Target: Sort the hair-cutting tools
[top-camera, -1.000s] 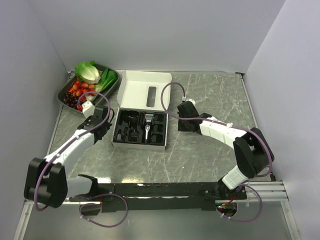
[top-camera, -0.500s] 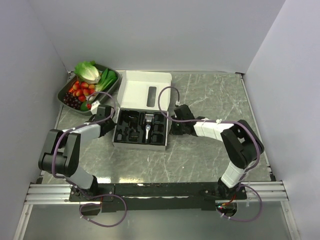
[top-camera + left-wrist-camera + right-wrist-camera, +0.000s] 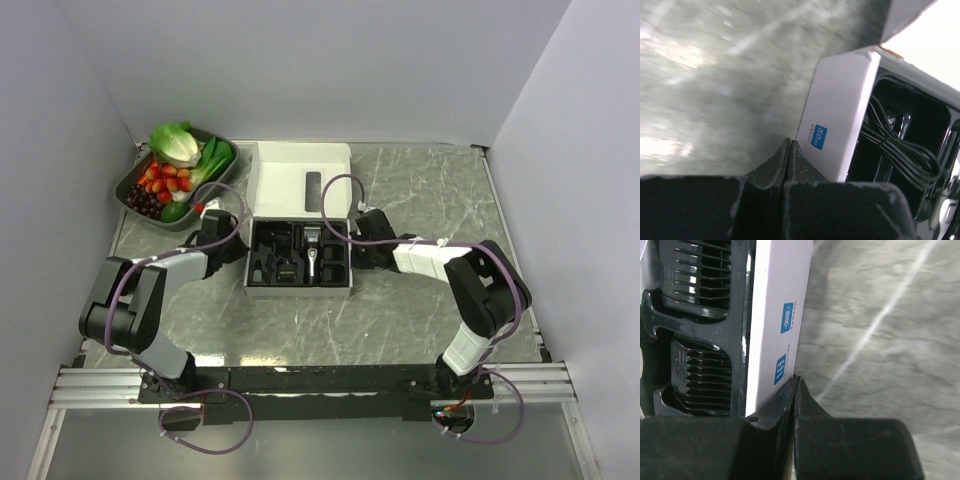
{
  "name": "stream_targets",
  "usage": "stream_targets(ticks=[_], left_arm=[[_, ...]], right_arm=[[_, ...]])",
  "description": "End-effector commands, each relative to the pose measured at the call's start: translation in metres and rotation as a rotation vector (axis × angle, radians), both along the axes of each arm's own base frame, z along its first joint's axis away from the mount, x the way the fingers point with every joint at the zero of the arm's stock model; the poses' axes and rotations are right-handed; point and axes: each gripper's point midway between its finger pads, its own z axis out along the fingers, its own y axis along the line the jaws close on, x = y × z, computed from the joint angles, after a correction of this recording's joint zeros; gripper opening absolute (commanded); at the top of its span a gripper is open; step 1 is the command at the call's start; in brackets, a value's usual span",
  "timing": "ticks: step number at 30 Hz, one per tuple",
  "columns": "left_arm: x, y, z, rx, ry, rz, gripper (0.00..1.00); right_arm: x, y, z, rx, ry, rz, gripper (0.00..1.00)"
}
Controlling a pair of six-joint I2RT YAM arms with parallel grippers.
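Observation:
An open white box [image 3: 300,178] lies at the table's middle with a black insert holding the black-and-silver hair clipper [image 3: 311,252] and several small black attachments [image 3: 285,270]. My left gripper [image 3: 226,243] is shut and empty, its tips against the box's left wall [image 3: 837,120]. My right gripper [image 3: 358,245] is shut and empty, its tips against the box's right wall [image 3: 777,330]. The left wrist view shows a black cord [image 3: 895,147] in the insert. The right wrist view shows comb guards [image 3: 702,270] in their slots.
A dark tray [image 3: 134,180] of lettuce, strawberries and other produce stands at the back left, close behind my left arm. Grey walls enclose the marbled table on the left, back and right.
The box has slid to the right and turned square to the table. Both shut grippers moved with it and now press its two side walls.

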Motion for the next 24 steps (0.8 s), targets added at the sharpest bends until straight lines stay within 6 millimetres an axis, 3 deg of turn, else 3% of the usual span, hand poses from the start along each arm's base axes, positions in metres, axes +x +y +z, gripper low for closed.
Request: stream_targets(ticks=[1,5,12,16,22,24], left_arm=[[-0.027,-0.073,0.0,-0.101,0.007,-0.219,0.01],[-0.045,-0.096,-0.003,-0.124,0.012,-0.261,0.01],[-0.084,-0.101,-0.011,-0.168,0.025,-0.272,0.01],[-0.104,-0.118,-0.009,-0.19,0.026,-0.303,0.01],[-0.107,-0.117,0.004,-0.159,0.025,-0.312,0.02],[-0.1,-0.108,0.018,-0.115,-0.005,-0.275,0.04]], right_arm=[[-0.006,-0.002,0.007,-0.004,-0.038,0.02,0.0],[-0.017,-0.009,0.01,-0.003,-0.043,0.02,0.0],[-0.041,-0.025,0.008,-0.007,-0.043,0.01,0.0],[-0.049,-0.029,0.007,-0.005,-0.035,0.0,0.0],[-0.05,-0.036,0.016,-0.016,-0.058,-0.034,0.0],[-0.039,-0.042,0.034,-0.036,-0.109,-0.065,0.0]])
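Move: The open tool box stands between the two shut grippers. Its tray's middle is about 13 cm to the left hand's right and 1 cm nearer the base, and some 13 cm to the right hand's left, level ahead, at about hand height. The silver clipper lies roughly 16 cm right of the left hand and 10 cm left of the right. The white lid's middle is some 18 cm ahead of the tray's; the vegetable tub is about 17 cm left and 19 cm ahead of the left hand. To the right first, then increasingly back towards the base, both shut hands travel together with the box between them, some 7 cm sideways in all. The left fingertips keep pushing on the left wall, ending about 8 cm farther back and a little lower; the right fingertips stay along the right wall, coming back about 5 cm as that wrist rolls slightly. ##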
